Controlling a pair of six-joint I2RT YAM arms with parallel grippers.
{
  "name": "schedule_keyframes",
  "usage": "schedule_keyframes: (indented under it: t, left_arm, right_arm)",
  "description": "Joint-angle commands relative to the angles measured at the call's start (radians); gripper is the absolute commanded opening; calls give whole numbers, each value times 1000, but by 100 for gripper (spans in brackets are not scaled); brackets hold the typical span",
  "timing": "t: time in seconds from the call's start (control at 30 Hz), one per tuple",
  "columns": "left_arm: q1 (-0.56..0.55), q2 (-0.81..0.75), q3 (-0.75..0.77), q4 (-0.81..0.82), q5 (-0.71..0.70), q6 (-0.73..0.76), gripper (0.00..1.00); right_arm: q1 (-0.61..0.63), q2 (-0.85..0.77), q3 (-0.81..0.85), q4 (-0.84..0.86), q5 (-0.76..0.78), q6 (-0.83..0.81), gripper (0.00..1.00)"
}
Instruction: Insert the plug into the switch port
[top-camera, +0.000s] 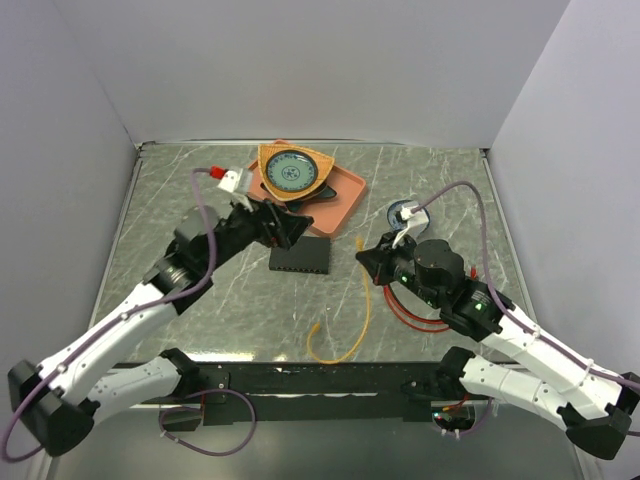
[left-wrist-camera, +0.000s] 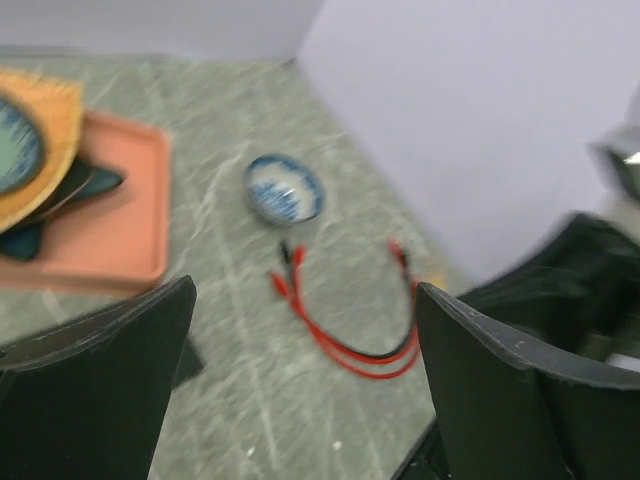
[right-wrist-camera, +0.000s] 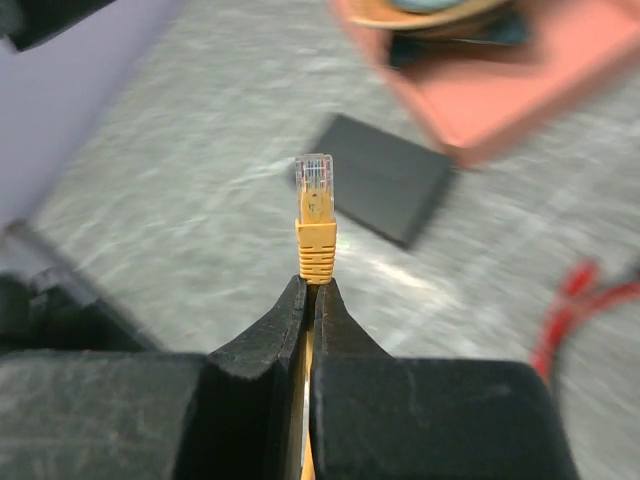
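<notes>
The switch, a flat black box (top-camera: 300, 257), lies mid-table, and its port row shows faintly along the near long edge (top-camera: 298, 268). My right gripper (top-camera: 364, 256) is shut on the yellow cable just behind the plug (right-wrist-camera: 315, 205). The plug sticks up past the fingertips (right-wrist-camera: 296, 300) and stands apart from the box (right-wrist-camera: 385, 180), to its right. Behind the gripper the yellow cable (top-camera: 345, 345) trails toward the near edge. My left gripper (top-camera: 290, 228) hovers at the box's far edge, and its jaws (left-wrist-camera: 305, 290) stand wide open with nothing between them.
An orange tray (top-camera: 345, 195) with a plate and woven mat stands behind the switch. A small blue-white bowl (top-camera: 405, 213) sits right of the tray. Red and black leads (top-camera: 410, 315) lie under the right arm. Walls close in the table on three sides.
</notes>
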Motion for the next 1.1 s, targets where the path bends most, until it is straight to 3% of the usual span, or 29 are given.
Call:
schedule_keyframes:
  t: [0.0,0.17,0.53,1.07]
  left_arm:
    - [-1,134,66,-143,-137,18,96]
    - [-1,344,115,-156,-193,26,96]
    - [-4,709,196,-91,-225,17,96]
    - [-82,1037,437,-191,-483,115,96]
  right_arm:
    - [-5,-19,71,-173,296,18,0]
    - [-5,4,104,-318,415,61,0]
    - [-5,-29,59,-304,386,57,0]
    - [-5,3,36,-292,341,40,0]
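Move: Below the open left hand lies the switch, about 32 cm down, 6 cm ahead and 1 cm right; the orange tray sits about 27 cm ahead of that hand and 1 cm right, on the table. From the right hand, which holds the yellow plug, the switch is about 10 cm ahead, 14 cm left and 26 cm down. The red cable plug lies 10 cm ahead of the right hand and 9 cm right, at table height. Dropping steeply towards the switch, the left hand sinks about 28 cm, easing forward 13 cm and right 6 cm as its fingers tip from level to slant down, still wide open, over the box's far right corner. The right hand keeps its pinch on the cable just behind the yellow plug, swings 8 cm right and some 4 cm down away from the switch, turning clockwise about 20 degrees, then holds there. ##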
